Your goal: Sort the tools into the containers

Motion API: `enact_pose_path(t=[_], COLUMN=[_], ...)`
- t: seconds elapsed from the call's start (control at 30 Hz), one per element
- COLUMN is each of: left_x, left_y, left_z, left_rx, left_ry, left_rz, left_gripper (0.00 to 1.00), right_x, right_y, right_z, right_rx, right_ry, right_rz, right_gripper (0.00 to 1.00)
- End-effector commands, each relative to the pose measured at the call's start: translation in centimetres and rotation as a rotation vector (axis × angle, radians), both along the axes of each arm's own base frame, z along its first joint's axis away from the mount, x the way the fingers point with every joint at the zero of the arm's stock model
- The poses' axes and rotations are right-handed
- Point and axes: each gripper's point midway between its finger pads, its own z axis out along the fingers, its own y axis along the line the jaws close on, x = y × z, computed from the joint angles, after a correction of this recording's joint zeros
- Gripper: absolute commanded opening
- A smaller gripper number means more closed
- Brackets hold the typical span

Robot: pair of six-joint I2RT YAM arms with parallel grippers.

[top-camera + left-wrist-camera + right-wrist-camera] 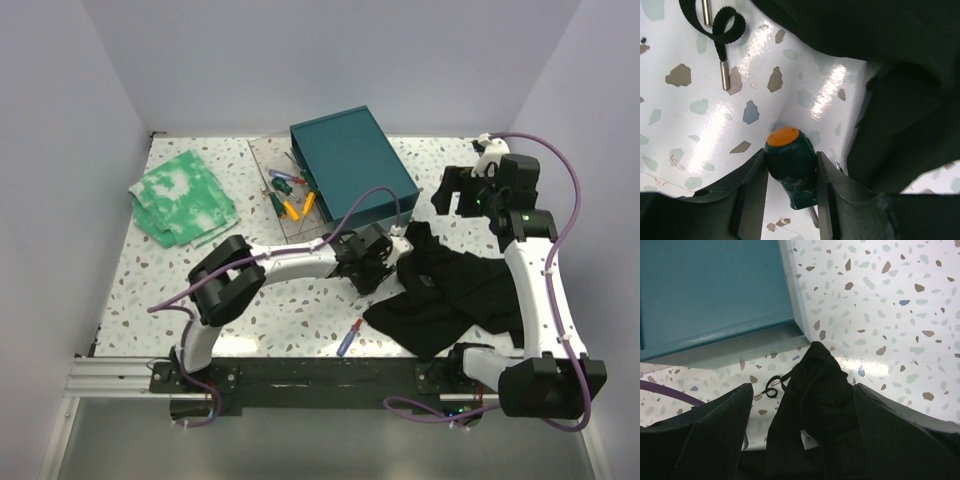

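Observation:
My left gripper is shut on a green-handled screwdriver with an orange cap, just above the speckled table at the left edge of a black cloth. In the top view this gripper sits mid-table. My right gripper is open and empty, held above the black cloth, near the teal box. In the top view it is right of the teal box. The clear box holds several screwdrivers. A red-and-blue screwdriver lies near the front edge.
A green-white cloth lies at the back left. The black cloth spreads over the right middle of the table. Its drawstring with metal tips lies beyond my left gripper. A purple cable crosses the right wrist view.

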Motion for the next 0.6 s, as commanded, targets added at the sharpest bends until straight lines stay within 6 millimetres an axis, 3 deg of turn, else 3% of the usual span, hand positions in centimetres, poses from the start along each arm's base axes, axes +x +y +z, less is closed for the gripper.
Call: enact_pose_path(t=[0.0,0.03,0.13,0.17,0.2,0.23,0.27,0.3,0.33,0.37,0.47,0.53,0.57], left_x=[2.0,2.0,4.5,7.3,8.5,9.3,11.7,12.9,13.7,15.8,18.1,19.0,19.6], left_y=[-2.3,-1.7,1.1,3.6,4.6,6.1,9.0,10.0,11.2,13.7,16.3,17.0,17.8], left_z=[12.6,15.6,21.9,23.0,25.0,25.4,25.5,26.8,26.0,25.7,23.9,23.2,22.9], left_rx=[-0.333,-0.404,-0.599,-0.638,-0.737,-0.781,-0.807,-0.894,-0.904,-0.911,-0.874,-0.810,-0.783], left_ry=[-0.080,-0.106,-0.166,-0.176,-0.138,-0.113,-0.089,-0.059,-0.030,-0.041,-0.049,-0.073,-0.100], left_rz=[-0.113,-0.118,-0.001,0.112,0.204,0.261,0.361,0.439,0.502,0.607,0.745,0.779,0.832], left_gripper=[0.00,0.00,0.00,0.00,0.00,0.00,0.00,0.00,0.00,0.00,0.00,0.00,0.07], right_x=[0.1,0.1,0.3,0.3,0.4,0.4,0.4,0.5,0.5,0.5,0.6,0.6,0.6], right_y=[0.1,0.1,0.2,0.1,0.1,0.1,0.1,0.1,0.1,0.1,0.3,0.3,0.3], right_z=[1.4,1.3,1.3,1.1,1.2,1.2,1.1,1.0,1.0,0.9,0.8,1.0,1.0], right_rx=[0.019,0.020,0.025,0.026,0.028,0.028,0.028,0.028,0.029,0.034,0.048,0.052,0.053], right_ry=[-0.052,-0.049,-0.047,-0.042,-0.045,-0.043,-0.040,-0.039,-0.036,-0.033,-0.027,-0.032,-0.030], right_rz=[0.003,0.003,0.005,0.003,0.004,0.004,0.002,0.002,0.002,0.002,0.001,0.000,-0.001], right_gripper=[0.85,0.85,0.85,0.85,0.85,0.85,0.85,0.85,0.85,0.85,0.85,0.85,0.85])
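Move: The left hand already grips the stubby green screwdriver just above the table. The pulled-out drawer with the sorted tools lies about 28 cm ahead and 19 cm left of this hand, nearly level with it; the teal box stands about 27 cm ahead and 4 cm left. The blue screwdriver lies some 13 cm back and 6 cm left, the black cloth about 17 cm right and 2 cm back. From the right hand the drawer is roughly 17 cm ahead, 35 cm left and 24 cm down. Keeping its pinch on the stubby screwdriver's handle, the left hand sweeps it steeply up some 25 cm, then swings forward and left towards the pulled-out drawer, about 19 cm each way, and just begins to sink. Its fingers turn about 60 degrees, from steeply down to nearly level, pointing forward and right. ##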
